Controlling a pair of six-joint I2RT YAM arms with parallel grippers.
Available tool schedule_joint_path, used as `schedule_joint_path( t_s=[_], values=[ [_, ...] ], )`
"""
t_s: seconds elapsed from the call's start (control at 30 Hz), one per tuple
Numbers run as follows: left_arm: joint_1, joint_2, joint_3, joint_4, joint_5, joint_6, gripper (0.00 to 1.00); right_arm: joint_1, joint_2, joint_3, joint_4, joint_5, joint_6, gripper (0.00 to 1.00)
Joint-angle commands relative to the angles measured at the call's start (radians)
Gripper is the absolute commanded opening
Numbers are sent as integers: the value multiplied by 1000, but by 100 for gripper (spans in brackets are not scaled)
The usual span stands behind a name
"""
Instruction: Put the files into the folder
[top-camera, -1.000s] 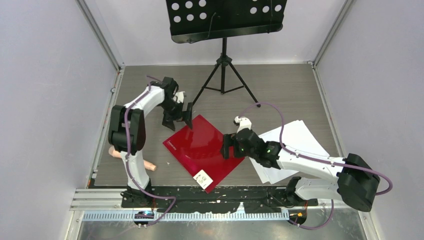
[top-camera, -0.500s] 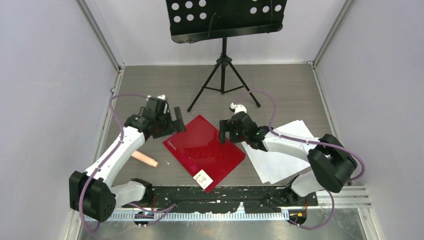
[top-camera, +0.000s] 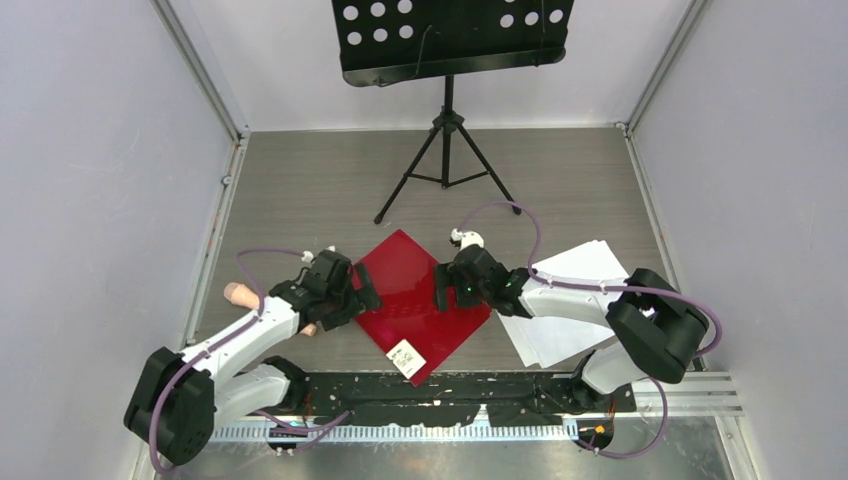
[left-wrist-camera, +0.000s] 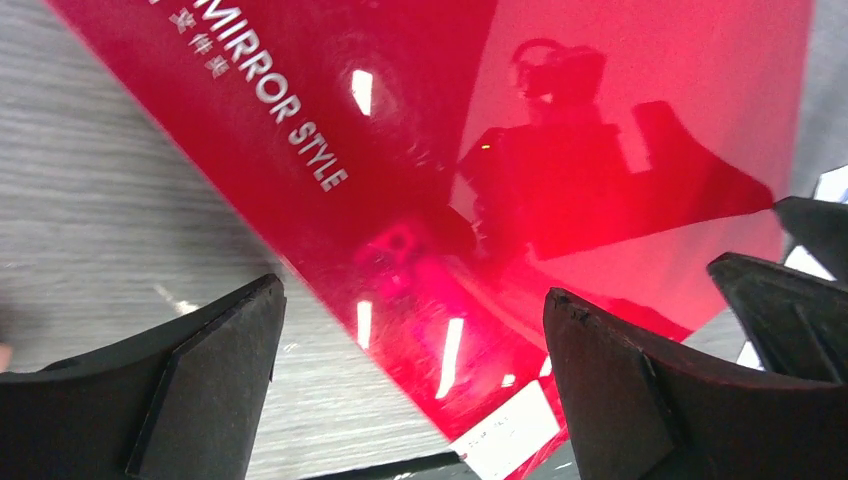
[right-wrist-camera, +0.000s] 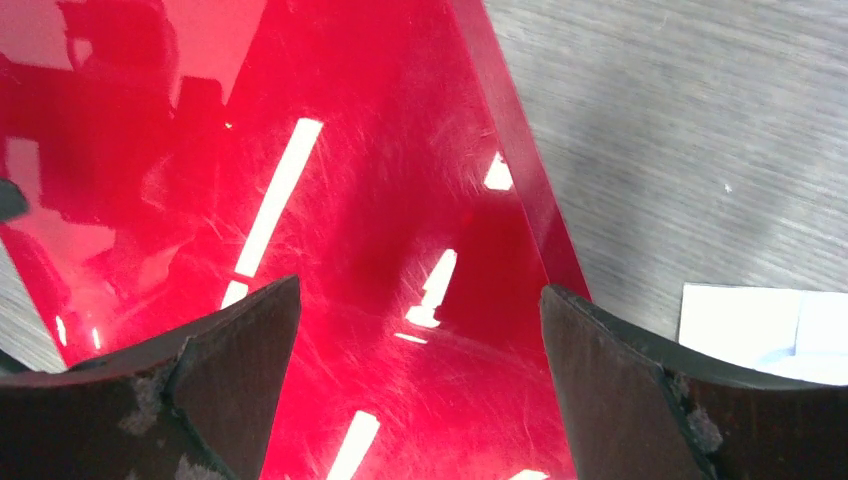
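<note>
The crimson-red folder (top-camera: 408, 300) lies shut and flat on the table, turned like a diamond, with its white label (top-camera: 405, 358) at the near corner. My left gripper (top-camera: 362, 296) hovers open over the folder's left edge. In the left wrist view the open fingers (left-wrist-camera: 210, 380) frame the glossy folder (left-wrist-camera: 400, 150) and label (left-wrist-camera: 505, 435). My right gripper (top-camera: 441, 290) stands open over the folder's right side. Its wrist view has red cover (right-wrist-camera: 350, 200) between the jaws. The files (top-camera: 570, 300), white sheets, lie right of the folder, and a corner of the files (right-wrist-camera: 760, 320) shows there.
A black music stand (top-camera: 447, 40) on a tripod (top-camera: 447, 150) occupies the back middle. A peach-coloured cylinder (top-camera: 238, 294) lies left of the folder, partly under my left arm. White walls close in the table on three sides.
My left arm has swung from the folder's far corner down to its left edge. My right gripper has moved back a little over the folder's right side. Both stayed open.
</note>
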Motion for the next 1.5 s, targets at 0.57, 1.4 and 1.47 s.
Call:
schedule_joint_path(
  t_s=[0.57,1.4,1.47],
  values=[
    [-1,91,143,34,-29,6,100,107,-243,-96,-137,60,258,95],
    [284,708,650,-36,216,520,100,605,-26,-378,712,269,1100,95],
    [286,714,632,-19,236,518,100,605,-9,-416,770,299,1128,95]
  ],
)
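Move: The red folder is just below both my open hands: its middle lies about 12 cm to the right of my left hand, and about 9 cm left and 2 cm back of my right. Its labelled near corner is some 17 cm back and 10 cm left of my right hand; the white files lie 27 cm right and 2 cm back. From my left hand, the music stand's nearest foot is 22 cm ahead and 3 cm right, and the peach rod 20 cm left and 2 cm back. I twist the red folder between my open hands, left fingertips going about 4 cm forward and 3 cm right, right ones as far back and left. Then my left hand hops high and forward to the folder's far-left edge by the stand foot and sinks low again, while my right skims back and left to the labelled corner, some 20 cm overall, tilting about 45 degrees. ##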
